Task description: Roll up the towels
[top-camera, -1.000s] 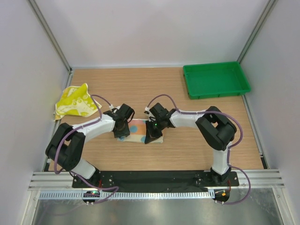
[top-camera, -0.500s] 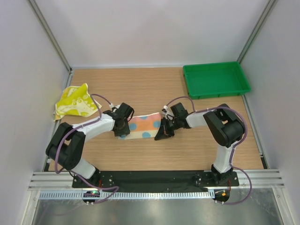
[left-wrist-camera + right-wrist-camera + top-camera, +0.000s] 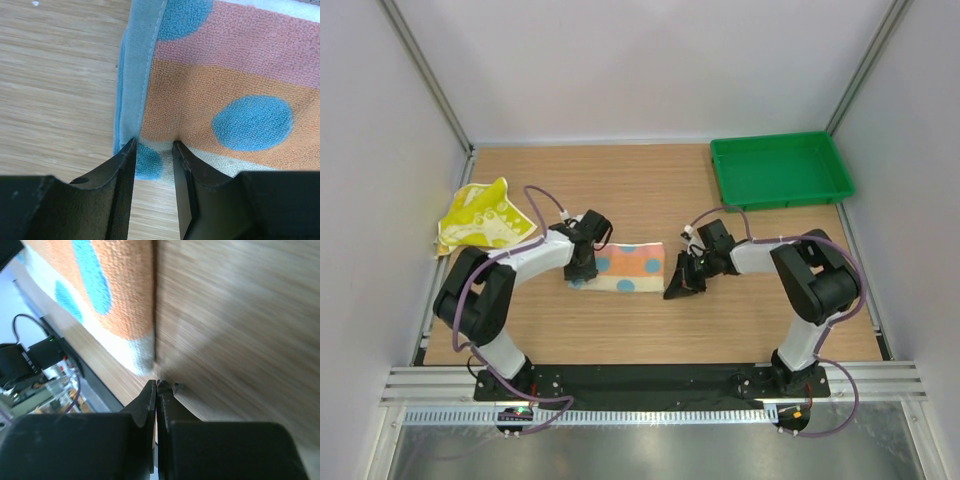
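The light blue towel point(image 3: 625, 267) lies spread flat on the wooden table, orange-pink side with blue dots facing up point(image 3: 225, 70). My left gripper point(image 3: 582, 272) is at its left end, and its fingertips point(image 3: 154, 143) stand a little apart over the towel's near corner, with nothing pinched between them. My right gripper point(image 3: 673, 291) is shut and empty, its tips point(image 3: 157, 383) just off the towel's right near corner point(image 3: 142, 357). The yellow towel point(image 3: 480, 217) lies crumpled at the far left.
A green tray point(image 3: 752, 190) sits at the back right corner. White walls close in the table on three sides. The black base rail point(image 3: 650, 380) runs along the near edge.
My right gripper has moved to the right off the towel, whose right end has stayed about where it was. The left gripper has stayed at the left end.
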You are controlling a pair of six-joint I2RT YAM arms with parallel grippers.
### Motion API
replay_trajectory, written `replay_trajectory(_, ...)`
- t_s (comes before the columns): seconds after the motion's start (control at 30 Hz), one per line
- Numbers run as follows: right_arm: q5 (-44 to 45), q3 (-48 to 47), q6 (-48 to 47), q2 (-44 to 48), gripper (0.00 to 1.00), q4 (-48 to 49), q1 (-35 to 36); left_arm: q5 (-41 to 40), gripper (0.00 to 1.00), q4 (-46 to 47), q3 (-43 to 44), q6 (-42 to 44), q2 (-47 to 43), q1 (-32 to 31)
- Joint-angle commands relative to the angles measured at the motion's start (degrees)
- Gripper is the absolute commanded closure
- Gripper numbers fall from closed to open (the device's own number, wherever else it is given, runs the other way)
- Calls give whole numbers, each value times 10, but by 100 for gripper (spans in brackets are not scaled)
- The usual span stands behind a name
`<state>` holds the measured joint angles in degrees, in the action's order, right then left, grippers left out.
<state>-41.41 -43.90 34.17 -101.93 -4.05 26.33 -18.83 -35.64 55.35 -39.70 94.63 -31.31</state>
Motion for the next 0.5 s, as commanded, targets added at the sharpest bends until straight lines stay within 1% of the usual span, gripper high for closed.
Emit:
replay_trajectory(0.0, 78, 3, -22, 57, 98, -70, -3, -47, 63, -47, 37, 21, 28, 6)
replay_trajectory(0.03, 84, 2, -23, 93, 96, -82, -2, -49, 61, -57, 44, 23, 17, 5)
replay_trajectory(0.07, 98, 1, -22, 110, 93, -103, -2, -52, 55, -64, 49, 27, 9, 2)
replay_trajectory(0.1, 106, -2, -23, 132, 80, -115, -3, -57, 50, -77, 62, 30, -1, 1)
replay_trajectory(0.13, 114, -5, -23, 165, 73, -137, -3, -60, 44, -82, 64, 31, -18, 0)
replay_trajectory(0.17, 121, -9, -23, 182, 65, -149, -2, -62, 35, -87, 69, 37, -28, 0)
replay_trajectory(0.2, 135, -17, -24, 195, 53, -160, -2, -67, 32, -95, 75, 38, -36, 1)
replay_trajectory(0.23, 141, -22, -24, 205, 49, -169, -2, -71, 29, -109, 84, 40, -41, 1)
replay_trajectory(0.27, 144, -25, -23, 222, 46, -183, -2, -75, 25, -118, 90, 41, -55, 0)
replay_trajectory(0.3, 149, -30, -22, 226, 43, -188, -2, -87, 25, -127, 95, 43, -60, 0)
replay_trajectory(0.37, 158, -34, -14, 243, 43, -204, -2, -106, 25, -147, 109, 43, -81, -7)
replay_trajectory(0.4, 182, -35, -10, 253, 43, -209, -3, -138, 25, -152, 114, 43, -88, -27)
replay_trajectory(0.47, 240, -37, 11, 275, 43, -239, -2, -165, 25, -166, 128, 45, -95, -58)
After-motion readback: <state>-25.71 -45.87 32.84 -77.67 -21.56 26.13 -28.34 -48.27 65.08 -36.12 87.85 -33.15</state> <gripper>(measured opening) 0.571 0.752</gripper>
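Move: The folded blue towel, its orange stripe up, is under my left fingertips at its near left corner: its middle lies some 8 cm to the right of that hand and 3 cm ahead, barely below it. The crumpled yellow towel is about 20 cm left of that hand and 15 cm ahead. From my right hand, down just off the near right corner, the folded towel's middle is roughly 10 cm left and 6 cm ahead, at about its own level; the green box is some 25 cm to its right and 28 cm ahead. I bring both hands up off the work together. My left fingers spread wider and come free of the towel's near left corner, rising about 8 cm nearly straight up. My right hand also lifts some 8 cm while drifting 3 to 4 cm right, away from the towel's end, opening its shut fingers about halfway and swinging their tips forward roughly 15 degrees. ##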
